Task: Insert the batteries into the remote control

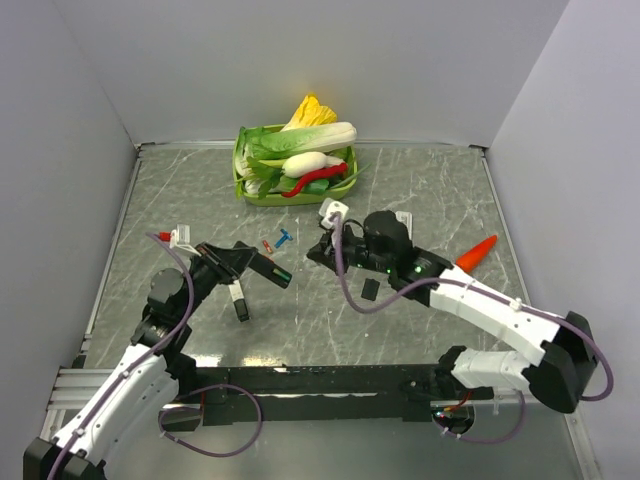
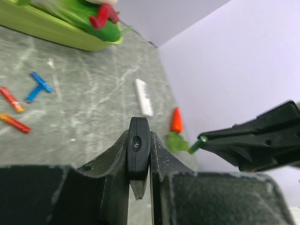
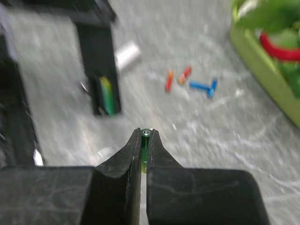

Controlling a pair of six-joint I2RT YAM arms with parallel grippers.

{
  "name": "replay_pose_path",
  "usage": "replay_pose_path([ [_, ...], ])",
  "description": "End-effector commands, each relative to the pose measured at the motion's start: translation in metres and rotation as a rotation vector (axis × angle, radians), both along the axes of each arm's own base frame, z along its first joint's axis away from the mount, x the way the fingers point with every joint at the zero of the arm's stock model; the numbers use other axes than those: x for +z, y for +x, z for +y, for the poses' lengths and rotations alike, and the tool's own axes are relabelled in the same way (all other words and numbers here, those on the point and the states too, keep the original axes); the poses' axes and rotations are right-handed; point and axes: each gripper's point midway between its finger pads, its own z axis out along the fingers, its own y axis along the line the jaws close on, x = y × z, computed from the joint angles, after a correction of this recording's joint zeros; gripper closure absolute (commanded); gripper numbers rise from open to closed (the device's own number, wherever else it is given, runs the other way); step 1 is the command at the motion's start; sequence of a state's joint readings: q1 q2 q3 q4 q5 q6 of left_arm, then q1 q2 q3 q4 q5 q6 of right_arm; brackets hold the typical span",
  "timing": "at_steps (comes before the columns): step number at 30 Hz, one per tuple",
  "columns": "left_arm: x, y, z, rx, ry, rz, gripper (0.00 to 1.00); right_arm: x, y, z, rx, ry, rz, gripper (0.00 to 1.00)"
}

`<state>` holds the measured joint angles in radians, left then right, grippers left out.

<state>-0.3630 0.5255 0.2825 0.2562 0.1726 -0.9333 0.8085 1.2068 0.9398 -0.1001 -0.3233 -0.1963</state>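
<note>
My left gripper (image 2: 138, 141) is shut on the black remote control (image 2: 137, 147), seen end-on between its fingers. From above, the remote (image 1: 270, 271) sticks out to the right of that gripper (image 1: 236, 263). Its open compartment (image 3: 106, 96) shows a green battery inside. My right gripper (image 3: 145, 134) is shut on another green battery (image 3: 145, 140), its metal tip level with the fingertips. That gripper (image 1: 319, 250) hovers just right of the remote's end. Loose red batteries (image 3: 169, 80) and blue batteries (image 3: 202, 86) lie on the table beyond.
A green basket (image 1: 243, 186) of toy vegetables stands at the back. A toy carrot (image 1: 477, 252) lies at the right, and a white remote (image 2: 144, 97) lies near it. A small black cover (image 1: 369, 289) lies under my right arm.
</note>
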Motion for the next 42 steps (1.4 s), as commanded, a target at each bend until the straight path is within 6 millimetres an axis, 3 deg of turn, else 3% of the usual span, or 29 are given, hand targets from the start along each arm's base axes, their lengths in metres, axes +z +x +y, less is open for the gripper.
replay_pose_path([
  [1, 0.044, -0.007, -0.011, -0.075, -0.201, -0.091, 0.99, 0.07, -0.014, 0.023, -0.057, 0.372, 0.008, 1.0],
  [6, 0.054, -0.008, -0.017, -0.112, -0.259, -0.08, 0.99, 0.099, -0.033, 0.043, -0.009, 0.509, -0.058, 1.0],
  [15, 0.062, -0.011, -0.018, -0.13, -0.302, -0.084, 0.99, 0.083, -0.04, 0.07, 0.037, 0.48, 0.009, 1.0],
  [25, 0.068, -0.015, -0.016, -0.13, -0.311, -0.098, 0.99, 0.057, -0.036, 0.07, 0.007, 0.389, 0.03, 1.0],
  [36, 0.061, -0.015, -0.019, -0.139, -0.271, -0.081, 0.99, 0.075, -0.03, 0.06, -0.014, 0.383, -0.074, 1.0],
  [42, 0.065, -0.016, -0.017, -0.134, -0.271, -0.089, 0.99, 0.069, -0.03, 0.061, -0.006, 0.359, -0.072, 1.0],
])
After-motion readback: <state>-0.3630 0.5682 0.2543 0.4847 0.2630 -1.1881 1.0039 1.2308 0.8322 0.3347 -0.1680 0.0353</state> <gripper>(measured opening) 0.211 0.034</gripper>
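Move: Ahead and to the left of the right hand, which holds a green battery, lie the loose things on the table some 22 cm below: the red-orange battery pair about 14 cm ahead and 14 cm left, the blue batteries about 20 cm ahead and 9 cm left. The battery bay of the remote control in the left hand is nearer, roughly 8 cm left, 4 cm back and 3 cm lower. From the left hand, the held green battery is about 15 cm right, 1 cm ahead and 2 cm higher. Bringing its pinched green battery left to the bay end of the remote control, the right hand travels about 6 cm left, climbing and drawing back, then sinks a little and settles as its fingers level out. The left hand keeps hold of the remote control, lifts it about 4 cm and rolls it some 15 degrees, right side up, easing slightly right to meet the battery. ##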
